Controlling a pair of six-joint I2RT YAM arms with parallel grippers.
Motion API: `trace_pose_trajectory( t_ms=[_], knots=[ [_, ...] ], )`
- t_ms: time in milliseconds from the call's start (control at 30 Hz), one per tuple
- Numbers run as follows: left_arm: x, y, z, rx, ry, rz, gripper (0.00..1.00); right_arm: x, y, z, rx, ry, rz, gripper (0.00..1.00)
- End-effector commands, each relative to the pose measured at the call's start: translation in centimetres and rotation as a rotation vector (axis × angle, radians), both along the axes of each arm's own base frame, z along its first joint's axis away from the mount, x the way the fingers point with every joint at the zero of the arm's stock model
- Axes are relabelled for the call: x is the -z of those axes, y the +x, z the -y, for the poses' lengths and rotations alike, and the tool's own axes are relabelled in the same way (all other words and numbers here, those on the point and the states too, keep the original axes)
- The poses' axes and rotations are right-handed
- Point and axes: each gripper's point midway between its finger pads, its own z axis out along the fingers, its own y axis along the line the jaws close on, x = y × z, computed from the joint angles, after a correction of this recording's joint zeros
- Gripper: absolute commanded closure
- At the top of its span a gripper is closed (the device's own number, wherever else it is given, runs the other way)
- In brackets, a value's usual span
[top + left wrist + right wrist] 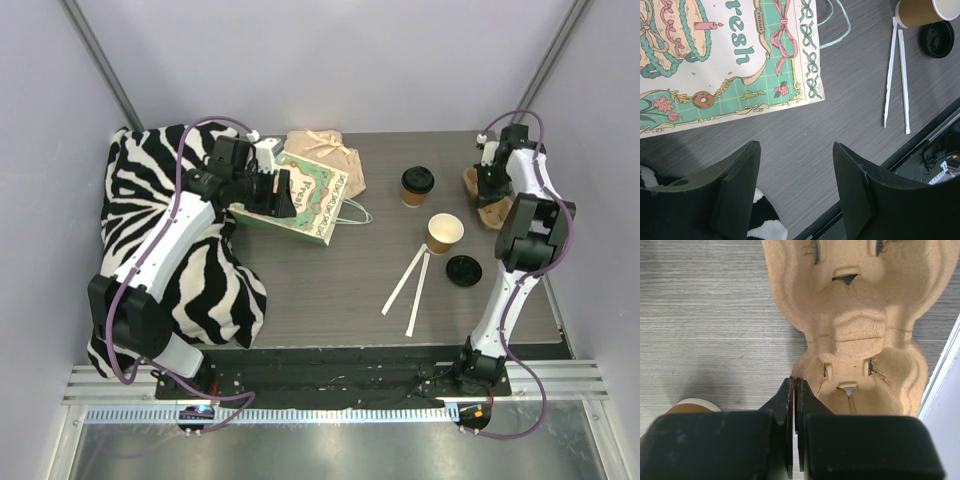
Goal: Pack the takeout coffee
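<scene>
The takeout coffee, a brown cup with a black lid, stands upright at the back centre-right of the table. My right gripper is to its right, over a pulp cup carrier. In the right wrist view the right gripper is shut, its tips against the near left rim of the cup carrier; whether the rim is pinched is hidden. My left gripper hovers open over a printed paper bag. The left wrist view shows the left gripper holding nothing.
An open brown cup stands in front of the coffee, with a loose black lid and two white straws nearby. A crumpled brown bag lies behind the printed bag. Zebra-print cloth covers the table's left side.
</scene>
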Motion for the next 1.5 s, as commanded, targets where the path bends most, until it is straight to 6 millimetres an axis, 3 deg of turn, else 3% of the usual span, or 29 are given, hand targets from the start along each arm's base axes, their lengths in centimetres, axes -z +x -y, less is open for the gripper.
trace_pose_trajectory(
  t_ms=[0,167,600,700,800,833,867,1000,1133,1467],
  knots=[
    [-0.9,0.7,0.4,0.008,-0.031,0.034,0.36,-6.8,1.0,0.2,-0.009,-0.019,0.159,0.99],
    [-0.8,0.7,0.6,0.017,-0.043,0.025,0.36,-9.3,1.1,0.7,-0.012,-0.054,0.217,0.99],
    [-0.6,1.1,1.1,0.024,-0.056,0.015,0.36,-12.2,0.9,1.5,-0.029,-0.111,0.268,0.99],
    [-0.5,1.1,1.2,0.023,-0.06,0.012,0.36,-11.1,0.4,1.0,-0.053,-0.079,0.211,0.99],
    [-0.7,1.1,1.3,0.022,-0.066,0.012,0.35,-10.0,0.2,-0.1,-0.046,-0.01,0.186,0.76],
    [-0.7,1.1,1.3,0.022,-0.066,0.012,0.35,-9.6,0.2,-0.4,-0.042,0.006,0.18,0.62],
    [-0.7,1.1,1.2,0.021,-0.065,0.013,0.35,-9.2,0.2,-0.6,-0.039,0.019,0.172,0.6],
    [-0.6,1.1,1.1,0.018,-0.061,0.015,0.35,-7.4,0.6,-1.5,-0.05,0.029,0.134,0.58],
    [-0.4,1.0,1.0,0.019,-0.056,0.012,0.35,-5.3,1.7,-0.6,-0.02,-0.009,0.113,0.57],
    [-0.4,1.0,1.0,0.02,-0.052,0.011,0.35,-1.9,1.2,0.6,-0.037,-0.057,0.031,0.52]
  ],
)
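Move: The right hand's shut fingers are at the left rim of the cup carrier's near lobe; the carrier's middle lies some 3 cm ahead, 4 cm right and 1 cm below. The open cup stands about 8 cm back and 11 cm left, the lidded coffee 5 cm ahead and 17 cm left. From the idle left hand the carrier is roughly 15 cm ahead, 55 cm right and 18 cm below. The right hand rises about 8 cm from the carrier's left rim, opens, then sinks astride its right rim. ##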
